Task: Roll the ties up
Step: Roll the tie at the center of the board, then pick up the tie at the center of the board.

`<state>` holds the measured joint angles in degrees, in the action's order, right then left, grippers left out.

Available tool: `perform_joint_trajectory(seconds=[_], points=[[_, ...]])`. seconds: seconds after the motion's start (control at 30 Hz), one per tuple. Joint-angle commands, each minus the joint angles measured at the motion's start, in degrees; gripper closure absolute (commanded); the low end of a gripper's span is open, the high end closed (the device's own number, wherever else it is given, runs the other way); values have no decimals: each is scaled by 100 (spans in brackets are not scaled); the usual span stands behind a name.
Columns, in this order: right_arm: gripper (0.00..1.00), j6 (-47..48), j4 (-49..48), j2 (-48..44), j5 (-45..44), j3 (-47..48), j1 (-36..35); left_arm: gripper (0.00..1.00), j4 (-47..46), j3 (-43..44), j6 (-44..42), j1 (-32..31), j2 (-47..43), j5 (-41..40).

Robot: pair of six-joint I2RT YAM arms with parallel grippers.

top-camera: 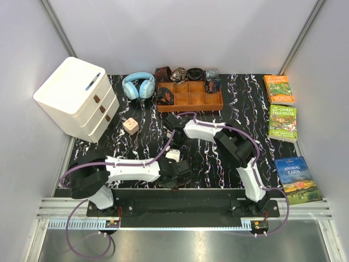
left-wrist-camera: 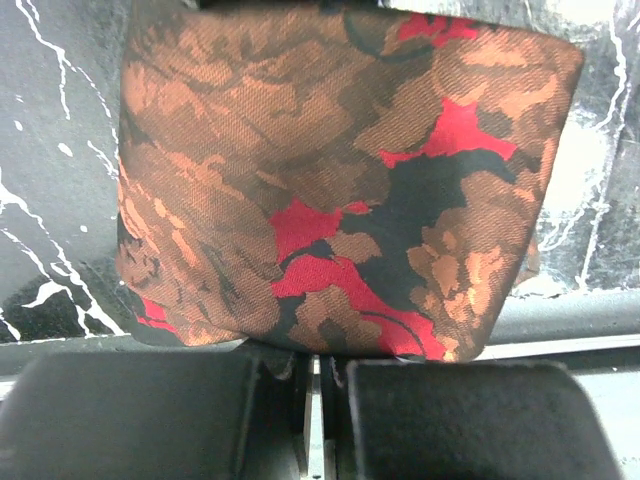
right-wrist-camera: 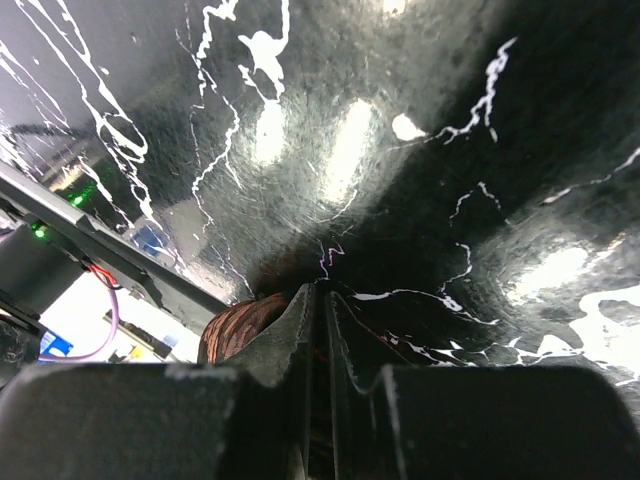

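A tie (left-wrist-camera: 330, 180) of brown fabric with red and black flowers fills the left wrist view, lying on the black marbled table at its front edge. My left gripper (left-wrist-camera: 315, 358) is shut, and the tie's lower hem runs in at the fingertips. In the right wrist view my right gripper (right-wrist-camera: 325, 295) is almost closed, with fabric between the jaws. A rolled coil of the tie (right-wrist-camera: 235, 325) bulges beside its left finger. From above, both grippers are close together, the right one farther back, and they hide most of the tie.
An orange-brown wooden tray (top-camera: 190, 108) with compartments stands at the back and holds rolled items, with more behind it. Blue headphones (top-camera: 138, 85), a white drawer unit (top-camera: 76, 98) and a pink cube (top-camera: 130, 126) are on the left. Three books (top-camera: 282, 123) lie on the right.
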<state>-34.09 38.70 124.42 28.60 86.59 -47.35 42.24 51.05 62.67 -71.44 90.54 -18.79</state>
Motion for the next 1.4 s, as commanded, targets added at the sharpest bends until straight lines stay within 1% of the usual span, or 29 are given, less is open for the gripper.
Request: perform_joint_trajectory(seconds=[0.0,0.13,0.23,0.27,0.3,0.33,0.4,0.6,0.7,0.77,0.83,0.93,0.97,1.0,1.03,1.07,1.1,1.17,1.23,1.27,1.37], points=[[85,-142,77,-66,-338,-406,-266,96,92,-104,-54,200,332,-784],[85,-195,68,-172,-346,-476,-266,96,65,-165,-54,218,368,-767],[85,-169,77,-146,-381,-450,-266,86,65,-174,-115,218,219,-697],[85,-160,85,-120,-390,-406,-266,82,74,-183,-133,209,166,-670],[85,-142,85,-50,-399,-362,-266,75,83,-209,-168,183,87,-627],[85,-99,138,-15,-399,-327,-266,72,91,-209,-168,157,-131,-609],[85,-37,190,82,-434,-151,-257,68,162,-218,-133,78,-465,-539],[82,183,542,258,-583,394,-29,65,469,-51,-28,-186,-1195,-205],[82,244,647,223,-566,534,138,59,628,72,78,-353,-1485,-161],[82,288,691,197,-557,596,191,52,689,98,139,-388,-1644,-117],[82,341,744,162,-557,640,235,48,733,72,297,-415,-1960,-81],[82,367,788,126,-575,640,244,36,891,-156,806,-415,-2584,-160],[82,368,780,118,-575,605,235,30,926,-391,982,-415,-2759,-187],[82,376,771,100,-575,579,235,28,918,-542,1366,-415,-3144,-265],[82,359,753,83,-566,561,235,26,900,-691,1536,-415,-3331,-318],[82,350,727,74,-566,491,244,23,778,-988,1685,-415,-3515,-353],[82,341,701,39,-557,456,235,16,673,-1139,1887,-406,-3865,-450],[82,315,639,-5,-522,386,235,10,462,-1542,2160,-371,-4201,-555],[82,332,630,-58,-522,350,235,9,303,-1938,2722,-301,-4693,-538],[82,332,630,-110,-531,341,235,9,250,-2071,3141,-283,-5043,-564],[82,315,595,-172,-566,306,235,10,-31,-2485,3522,-283,-5563,-670]])
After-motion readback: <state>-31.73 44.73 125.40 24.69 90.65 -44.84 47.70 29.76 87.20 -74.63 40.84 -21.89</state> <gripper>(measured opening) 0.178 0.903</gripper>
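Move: The tie roll lies between the two hands, pressed at its near side by the left fingers and at its far side by the right: its middle is about 4 cm ahead of the left hand and level sideways, some 6 cm back from the right hand, all at one height. The board's front edge runs about 4 cm behind the left hand. From the right hand, the wooden block stands about 11 cm ahead and 16 cm left. Free the left gripper from the near side of the tie roll: lift it about 9 cm, drawing slightly back, while the shut fingers spread almost fully. Then swing it some 5 cm left and sink a little, rolling about 30 degrees so the fingertips lean right, with a counter-clockwise turn. Ease the nearly shut right gripper 3 cm forward and right, away from the roll. ##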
